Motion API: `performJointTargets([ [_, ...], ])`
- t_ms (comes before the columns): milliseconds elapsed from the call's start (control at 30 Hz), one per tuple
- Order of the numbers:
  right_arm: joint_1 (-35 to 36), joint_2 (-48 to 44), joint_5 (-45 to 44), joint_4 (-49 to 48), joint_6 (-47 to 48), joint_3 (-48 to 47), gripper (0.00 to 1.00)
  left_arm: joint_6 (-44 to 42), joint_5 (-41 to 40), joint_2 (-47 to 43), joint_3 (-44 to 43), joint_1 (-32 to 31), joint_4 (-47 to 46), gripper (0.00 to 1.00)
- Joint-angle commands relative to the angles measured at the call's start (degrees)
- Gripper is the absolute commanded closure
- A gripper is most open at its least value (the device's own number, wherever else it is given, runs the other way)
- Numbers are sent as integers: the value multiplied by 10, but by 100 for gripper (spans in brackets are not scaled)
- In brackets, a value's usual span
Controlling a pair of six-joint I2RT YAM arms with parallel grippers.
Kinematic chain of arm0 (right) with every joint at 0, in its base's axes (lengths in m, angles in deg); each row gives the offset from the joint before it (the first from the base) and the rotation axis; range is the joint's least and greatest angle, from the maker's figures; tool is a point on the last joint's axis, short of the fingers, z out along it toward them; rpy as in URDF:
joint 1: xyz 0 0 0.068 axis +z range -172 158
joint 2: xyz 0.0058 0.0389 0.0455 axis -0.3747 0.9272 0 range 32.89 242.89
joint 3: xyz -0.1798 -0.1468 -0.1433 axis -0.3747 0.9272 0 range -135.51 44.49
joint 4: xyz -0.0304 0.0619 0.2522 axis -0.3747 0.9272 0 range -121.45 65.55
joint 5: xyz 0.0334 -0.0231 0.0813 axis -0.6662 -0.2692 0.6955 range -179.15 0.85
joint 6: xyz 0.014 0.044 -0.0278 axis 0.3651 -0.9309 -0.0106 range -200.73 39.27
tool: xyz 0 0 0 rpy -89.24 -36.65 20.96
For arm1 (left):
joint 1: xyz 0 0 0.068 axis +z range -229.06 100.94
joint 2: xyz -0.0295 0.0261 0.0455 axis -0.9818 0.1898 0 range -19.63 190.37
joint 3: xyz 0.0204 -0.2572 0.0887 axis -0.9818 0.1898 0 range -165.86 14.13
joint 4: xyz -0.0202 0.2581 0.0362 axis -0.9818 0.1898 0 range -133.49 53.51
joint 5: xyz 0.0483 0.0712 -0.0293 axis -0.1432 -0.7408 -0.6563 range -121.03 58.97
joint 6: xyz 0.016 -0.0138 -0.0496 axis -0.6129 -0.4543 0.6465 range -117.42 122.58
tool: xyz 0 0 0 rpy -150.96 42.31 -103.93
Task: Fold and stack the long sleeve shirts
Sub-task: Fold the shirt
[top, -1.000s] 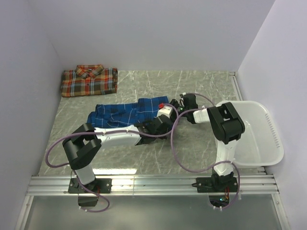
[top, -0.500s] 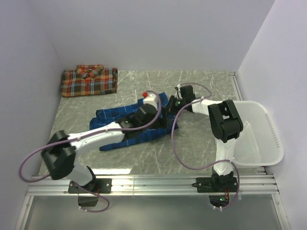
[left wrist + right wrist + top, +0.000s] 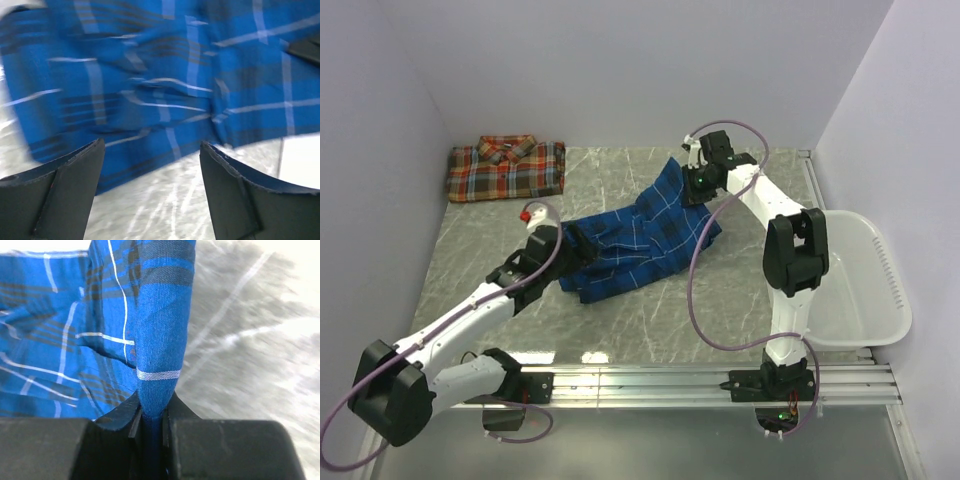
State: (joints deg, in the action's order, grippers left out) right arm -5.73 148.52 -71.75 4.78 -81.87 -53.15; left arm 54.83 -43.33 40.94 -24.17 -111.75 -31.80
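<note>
The royal blue plaid shirt (image 3: 645,240) lies rumpled mid-table, one end drawn up toward the back. My right gripper (image 3: 692,186) is shut on that raised end; in the right wrist view a fold of the blue shirt (image 3: 160,315) runs down between the closed right gripper (image 3: 152,412). My left gripper (image 3: 584,238) sits at the shirt's left edge. In the left wrist view the left gripper (image 3: 151,150) is open over bare table, with the blue shirt (image 3: 175,75) just ahead and nothing between its fingers. The red-orange plaid shirt (image 3: 506,168) lies folded at the back left.
A white plastic basket (image 3: 880,300) stands at the right edge of the table beside the right arm. Walls close in the back and both sides. The right arm's purple cable (image 3: 695,290) loops over the table in front of the blue shirt.
My left gripper opened, let go of the blue shirt and drew back to the left. My right gripper shut on the shirt's end and carried it toward the back.
</note>
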Motion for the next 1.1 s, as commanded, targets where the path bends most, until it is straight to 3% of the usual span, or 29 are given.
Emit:
performJointTargets([
  [0,23,-21,-89,71,79,-43,100,30,53,-13,39,47,12,18],
  [300,77,-34,-236,124,127,-101,99,48,197,71,96,184,-62,27],
  [667,171,-42,-436,133,135,-108,95,59,253,168,86,193,-135,50],
  [733,196,-32,-484,138,131,-115,95,64,261,183,87,193,-148,60],
  [767,204,-30,-502,140,130,-119,95,65,264,187,89,193,-154,73],
  [867,236,-14,-565,132,127,-114,94,64,269,196,90,192,-163,84],
  [1067,294,43,-653,163,106,-138,93,66,268,180,94,193,-157,85],
])
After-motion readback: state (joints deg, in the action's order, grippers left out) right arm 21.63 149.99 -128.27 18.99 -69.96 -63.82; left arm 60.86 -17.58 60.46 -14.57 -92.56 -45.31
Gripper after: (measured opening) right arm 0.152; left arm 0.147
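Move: The blue shirt's left edge lies about 3 cm to the left of the open left hand, level with it fore and aft and some 13 cm below. The shirt's right end, in the right hand's grip, is roughly 24 cm to the left hand's right and 12 cm ahead; the folded red shirt is 22 cm ahead and 17 cm left. From the right hand, that left edge lies about 27 cm left, 12 cm back and 10 cm down. Left sinks some 12 cm and pinches the shirt's left edge; right, still gripping, rises back-left, rolling 50 degrees. ##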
